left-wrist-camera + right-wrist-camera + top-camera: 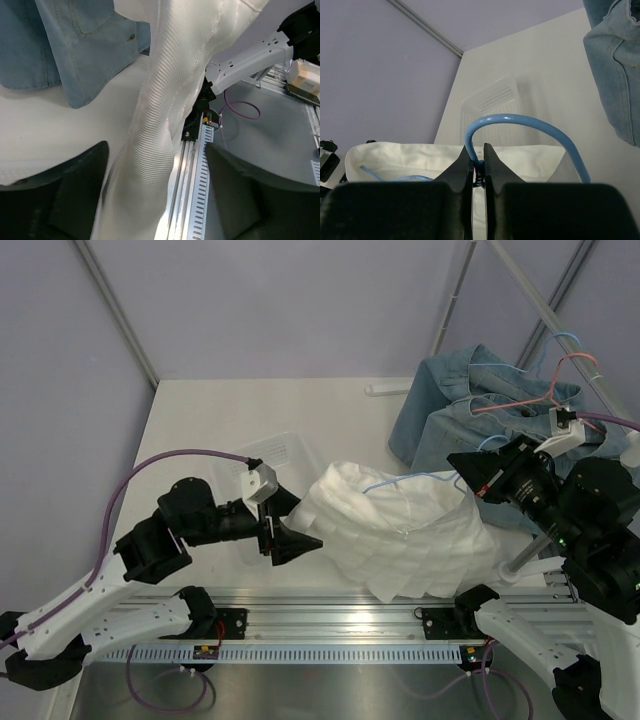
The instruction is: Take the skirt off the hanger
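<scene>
The white skirt [400, 530] hangs in the air above the middle of the table, and a thin blue hanger [420, 480] runs through its top. My right gripper [470, 475] is at the skirt's right end. In the right wrist view, this right gripper [478, 167] is shut on the neck of the hanger, below the blue hook [530, 122], with the skirt's waistband [420, 155] just behind. My left gripper [300, 540] is at the skirt's left edge. Seen from the left wrist, the left gripper [156, 150] is open, with a ribbed fold of skirt [155, 125] hanging between its fingers.
A denim garment [480, 400] on pink and blue hangers lies at the back right. A white perforated basket [280, 455] sits behind my left gripper. An aluminium rail [350, 605] runs along the near edge. Slanted frame poles stand at the back.
</scene>
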Robot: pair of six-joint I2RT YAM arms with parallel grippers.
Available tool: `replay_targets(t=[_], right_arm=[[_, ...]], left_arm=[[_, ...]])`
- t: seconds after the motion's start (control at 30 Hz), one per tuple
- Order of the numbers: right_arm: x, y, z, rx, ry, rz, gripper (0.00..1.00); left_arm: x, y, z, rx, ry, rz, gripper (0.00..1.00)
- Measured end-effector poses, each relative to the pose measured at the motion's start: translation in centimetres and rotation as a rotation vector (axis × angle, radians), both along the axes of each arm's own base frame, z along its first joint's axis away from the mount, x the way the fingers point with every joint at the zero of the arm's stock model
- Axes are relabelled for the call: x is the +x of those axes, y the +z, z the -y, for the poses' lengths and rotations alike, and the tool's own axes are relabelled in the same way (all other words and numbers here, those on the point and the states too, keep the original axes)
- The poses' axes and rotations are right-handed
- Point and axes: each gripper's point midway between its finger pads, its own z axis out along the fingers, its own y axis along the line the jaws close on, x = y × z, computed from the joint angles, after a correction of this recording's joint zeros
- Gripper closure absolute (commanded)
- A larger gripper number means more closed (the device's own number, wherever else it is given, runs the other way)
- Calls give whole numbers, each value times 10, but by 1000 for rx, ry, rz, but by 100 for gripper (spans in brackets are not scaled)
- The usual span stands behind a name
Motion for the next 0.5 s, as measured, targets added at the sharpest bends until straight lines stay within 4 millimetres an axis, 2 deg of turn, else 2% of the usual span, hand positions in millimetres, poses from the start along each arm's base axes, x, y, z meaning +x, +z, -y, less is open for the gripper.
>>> replay_targets(t=[0.03,0.07,0.1,0.3,0.5], right_arm=[[-1,1,0,2,0,2,100],[-2,3,1,3,0,6,100],[-4,5,2,4,-1,8,100],[-15,16,16,-2,-45,33,100],[-27,33,43,33,-157,77,100]], left_arm=[[-1,0,2,1,-9,-1,67],[-1,0,3,-1,-15,-4,87],[-1,-1,4,2,-19,-4,99],[5,-2,4,2,13,-13,100],[22,-19,-19,3,200,-58,100]])
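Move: The skirt's left edge already lies between the left hand's open pads, within about 1 cm. The hanger's middle is some 20 cm to that hand's right and 8 cm ahead; the white basket is about 18 cm ahead, 8 cm left and 33 cm below. The right hand still grips the hanger's hook; from it, the skirt's middle lies roughly 15 cm left, 6 cm back and 16 cm down, the denim skirt 15 cm ahead, 3 cm right and 12 cm down. Left fingers pinch the skirt and pull forward-left; the right hand draws the hanger 6 cm right, up, back. ##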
